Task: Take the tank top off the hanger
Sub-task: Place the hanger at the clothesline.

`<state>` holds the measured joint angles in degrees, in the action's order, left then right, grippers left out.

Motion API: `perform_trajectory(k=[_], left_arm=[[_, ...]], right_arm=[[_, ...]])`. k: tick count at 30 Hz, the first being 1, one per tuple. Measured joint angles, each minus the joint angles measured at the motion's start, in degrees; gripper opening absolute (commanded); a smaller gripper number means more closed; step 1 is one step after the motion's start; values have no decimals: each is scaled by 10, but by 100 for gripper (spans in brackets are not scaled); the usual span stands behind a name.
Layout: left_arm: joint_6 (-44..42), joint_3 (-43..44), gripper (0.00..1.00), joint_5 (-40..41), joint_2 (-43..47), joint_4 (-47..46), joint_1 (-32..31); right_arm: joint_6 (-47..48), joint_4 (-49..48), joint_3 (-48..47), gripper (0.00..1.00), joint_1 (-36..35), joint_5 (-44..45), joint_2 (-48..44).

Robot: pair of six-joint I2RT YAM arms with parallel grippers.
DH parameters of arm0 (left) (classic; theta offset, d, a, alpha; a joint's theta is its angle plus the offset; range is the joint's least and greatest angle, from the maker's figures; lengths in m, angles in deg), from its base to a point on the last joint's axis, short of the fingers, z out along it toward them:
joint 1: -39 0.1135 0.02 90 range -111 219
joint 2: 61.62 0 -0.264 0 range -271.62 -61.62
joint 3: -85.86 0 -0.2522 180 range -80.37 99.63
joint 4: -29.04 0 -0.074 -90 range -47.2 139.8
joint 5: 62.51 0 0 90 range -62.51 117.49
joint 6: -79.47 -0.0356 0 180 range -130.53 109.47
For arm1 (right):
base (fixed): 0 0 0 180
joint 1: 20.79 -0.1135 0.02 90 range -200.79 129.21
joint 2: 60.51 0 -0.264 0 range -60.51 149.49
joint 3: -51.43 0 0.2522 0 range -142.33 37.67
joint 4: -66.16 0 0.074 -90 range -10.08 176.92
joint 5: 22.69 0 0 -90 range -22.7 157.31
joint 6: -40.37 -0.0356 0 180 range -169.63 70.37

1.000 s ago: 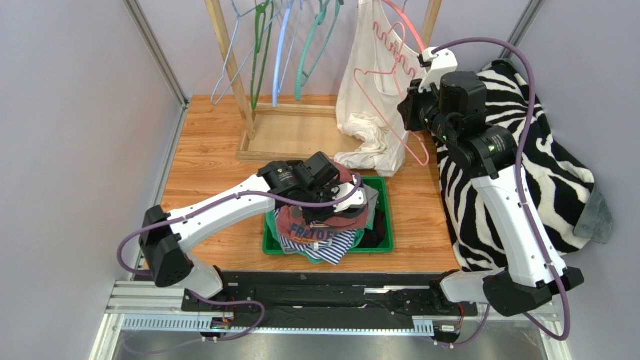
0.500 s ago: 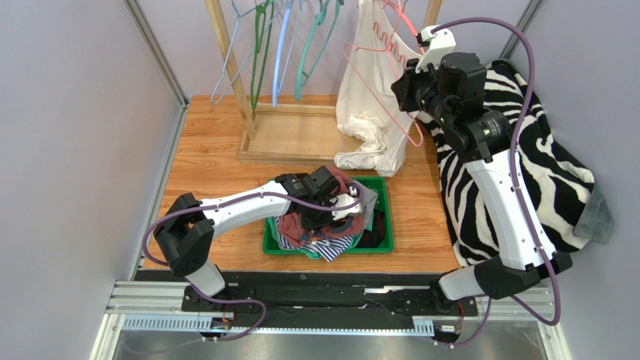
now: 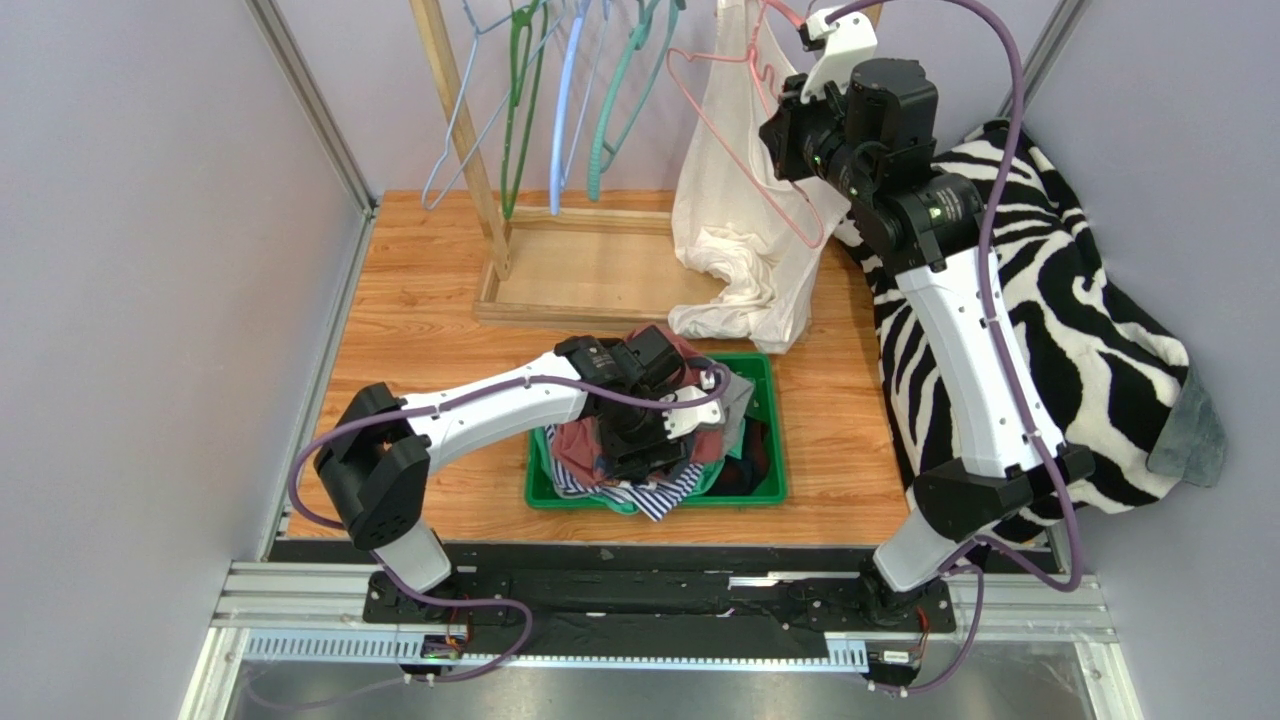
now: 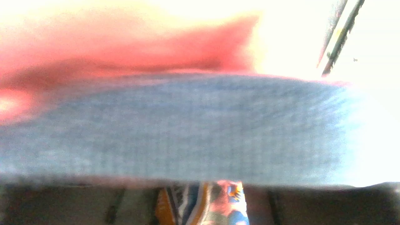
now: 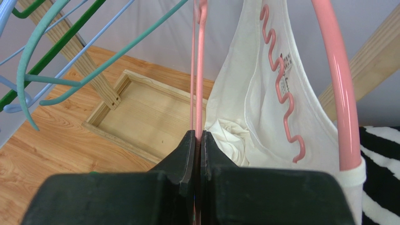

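A white tank top (image 3: 736, 225) hangs on a pink hanger (image 3: 718, 132) at the wooden rack, its hem bunched on the table. My right gripper (image 3: 792, 128) is shut on a thin bar of another, bare pink hanger (image 5: 201, 70), just left of the tank top (image 5: 263, 112); the fingertips (image 5: 192, 140) press the bar from both sides. My left gripper (image 3: 661, 417) is down in the pile of clothes in the green bin (image 3: 769, 450). Grey cloth (image 4: 188, 126) and red cloth (image 4: 117, 51) fill its wrist view and hide the jaws.
Several bare hangers (image 3: 564, 90), blue, green and teal, hang on the rack left of the tank top. The rack's post (image 3: 458, 120) and base frame (image 3: 586, 270) stand at the back. A zebra-striped blanket (image 3: 1082, 345) lies on the right.
My right gripper has lifted the bare pink hanger up and to the left, the tank top staying where it hung. My left gripper has sunk lower into the clothes in the bin.
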<state>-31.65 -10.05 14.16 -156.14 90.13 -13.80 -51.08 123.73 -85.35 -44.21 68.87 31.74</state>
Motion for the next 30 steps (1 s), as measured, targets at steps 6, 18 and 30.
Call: perform_trajectory(k=[6,18,30], left_arm=[[11,70,99,12,25,116,2],[12,362,99,2,43,285,8],[15,580,99,61,75,289,8]], right_arm=[[13,3,-63,0,0,-1,46],[24,1,-130,0,0,0,77],[18,-4,-139,0,0,-2,154]])
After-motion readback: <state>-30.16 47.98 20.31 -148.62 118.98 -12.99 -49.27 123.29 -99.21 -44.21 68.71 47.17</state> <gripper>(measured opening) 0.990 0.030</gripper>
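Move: The right hand grips the freed pink hanger; its place on the clothesline, itself out of sight, lies roughly 9 cm ahead, 4 cm left and 12 cm up. The white tank top hangs some 4 cm ahead, 2 cm right and 15 cm below, the teal hanger about 5 cm ahead and 15 cm left, slightly higher. For the left hand, that white top is some 26 cm ahead, 13 right and 15 up; the red tank top's middle is about 4 cm ahead, 1 left and 2 below. With its fingers shut on the pink hanger, the right hand carries it about 7 cm forward and slightly left towards the clothesline, first lifting some 3 cm and then pushing on while dipping about 5 cm, as if to bring the hook over the line. The left hand, its fingers already partly open in the red tank top, spreads them fully and comes free, rising some 32 cm above the tray as they tilt towards forward and right. ##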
